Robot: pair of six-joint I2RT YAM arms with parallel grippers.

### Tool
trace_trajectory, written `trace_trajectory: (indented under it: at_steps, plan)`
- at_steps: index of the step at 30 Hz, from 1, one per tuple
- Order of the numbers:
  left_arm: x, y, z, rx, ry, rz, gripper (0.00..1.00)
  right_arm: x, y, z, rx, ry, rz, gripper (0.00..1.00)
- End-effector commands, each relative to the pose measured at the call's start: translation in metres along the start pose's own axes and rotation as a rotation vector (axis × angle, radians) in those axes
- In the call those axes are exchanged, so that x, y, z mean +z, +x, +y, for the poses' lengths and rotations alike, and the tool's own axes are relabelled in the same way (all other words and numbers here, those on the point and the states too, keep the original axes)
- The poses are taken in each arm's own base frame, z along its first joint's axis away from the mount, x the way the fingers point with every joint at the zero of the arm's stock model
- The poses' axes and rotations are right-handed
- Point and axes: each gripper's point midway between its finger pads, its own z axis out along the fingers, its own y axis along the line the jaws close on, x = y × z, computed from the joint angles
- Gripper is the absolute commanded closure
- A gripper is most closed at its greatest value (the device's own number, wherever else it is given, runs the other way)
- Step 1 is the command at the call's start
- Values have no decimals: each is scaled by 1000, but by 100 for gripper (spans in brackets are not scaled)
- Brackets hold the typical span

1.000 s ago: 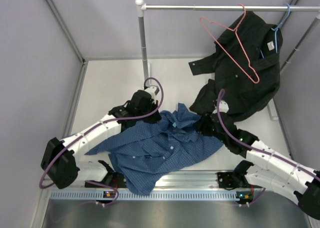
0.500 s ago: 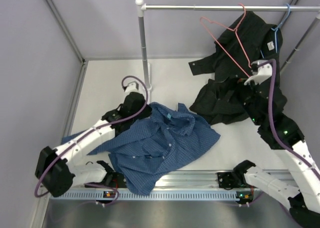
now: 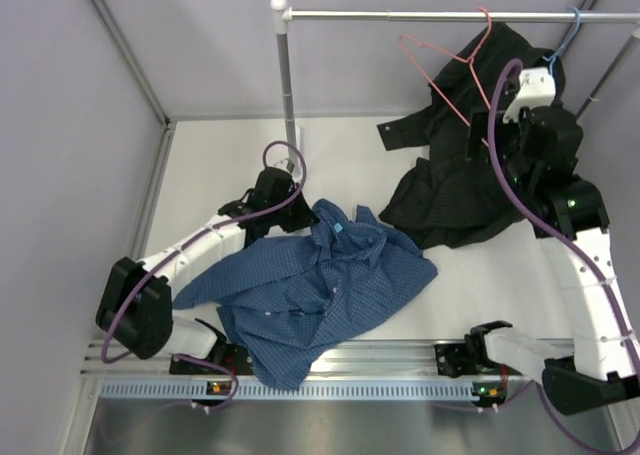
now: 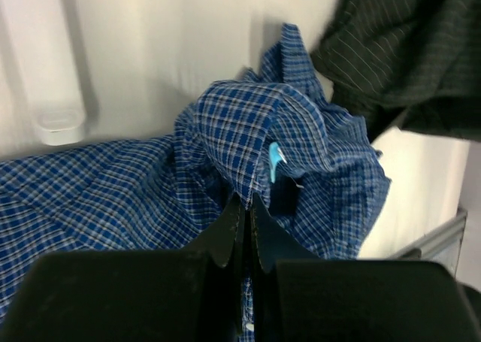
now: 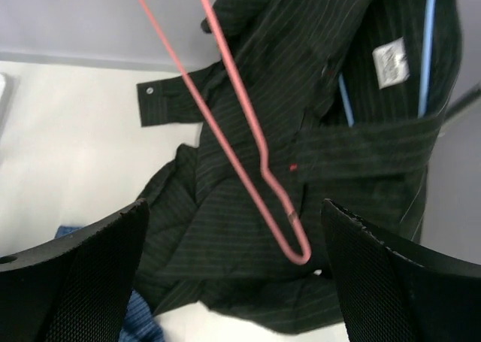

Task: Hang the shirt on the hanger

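The blue checked shirt (image 3: 330,285) lies crumpled on the table in front of the arms. My left gripper (image 3: 303,213) is shut on a fold of the shirt (image 4: 248,124) just below its collar, and the left gripper's (image 4: 245,207) jaws pinch the cloth. The pink wire hanger (image 3: 432,60) hangs by its hook from the rail, in front of a black shirt. My right gripper (image 3: 487,135) is raised beside it. In the right wrist view the right gripper (image 5: 237,263) stands wide open, with the hanger's (image 5: 248,143) lower corner between its fingers and untouched.
A black striped shirt (image 3: 480,175) hangs on a light blue hanger (image 5: 428,49) from the rail (image 3: 400,16) and drapes onto the table. The rack's post (image 3: 286,85) stands behind the left arm, its white foot (image 4: 60,124) near the blue shirt.
My right gripper has let go of the blue shirt, opened wide and risen to the pink hanger. The left arm has shifted, still holding the shirt near the collar.
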Motion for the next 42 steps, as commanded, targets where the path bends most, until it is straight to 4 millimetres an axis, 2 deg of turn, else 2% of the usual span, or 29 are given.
trace_trajectory:
  at_steps: [1,2,4,5,7,8,10,11,12,16,23,31,35,42]
  plan:
    - [-19,-8,-43,93,178,18,100,12,-29,-12,-83,-27,-38,9]
    - [-21,-4,-41,98,173,36,100,25,-27,-8,-85,-55,-15,12]
    - [-22,2,-36,121,168,54,100,31,-35,-16,-97,-48,-25,14]
    - [-25,4,-34,126,165,57,100,44,-31,-12,-106,-71,-1,14]
    - [-25,9,-27,133,151,61,100,55,-28,-16,-121,-80,22,15]
    - [-28,10,-27,136,153,59,100,67,-20,-12,-121,-106,52,20]
    - [-31,13,-27,134,165,68,100,74,-15,-14,-114,-146,75,24]
    - [-32,14,-27,135,166,69,100,79,-12,-11,-105,-169,84,31]
    - [-35,14,-28,140,173,67,100,79,-10,-3,-92,-223,83,34]
    - [-39,14,-24,161,155,61,100,81,-7,-12,-74,-226,86,48]
    - [-42,14,-25,168,162,58,100,77,-2,2,-29,-309,92,67]
    - [-44,13,-26,174,166,50,100,74,3,1,-21,-299,103,75]
    - [-45,12,-24,177,157,47,100,69,6,8,-2,-335,112,77]
    - [-47,10,-25,180,160,36,100,70,17,7,-5,-314,129,77]
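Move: The part of the pink hanger that the right hand will close on lies about 8 cm ahead, 1 cm to its right and 4 cm lower. The black shirt's middle is roughly 18 cm ahead, 11 cm right and 20 cm below that hand, and the blue shirt's some 14 cm back, 33 cm left and 37 cm down. From the left hand, the hanger part is about 10 cm ahead, 35 cm right and 20 cm above. Forward about 9 cm and then some 4 cm down, the right hand brings its open fingers around the near end of the pink hanger, then narrows them to a small gap with a bar between, easing slightly back and left as its wrist dips and turns counter-clockwise. The left hand keeps its pinch on the blue shirt's collar, backing off and lifting a few centimetres with a slight clockwise turn. ##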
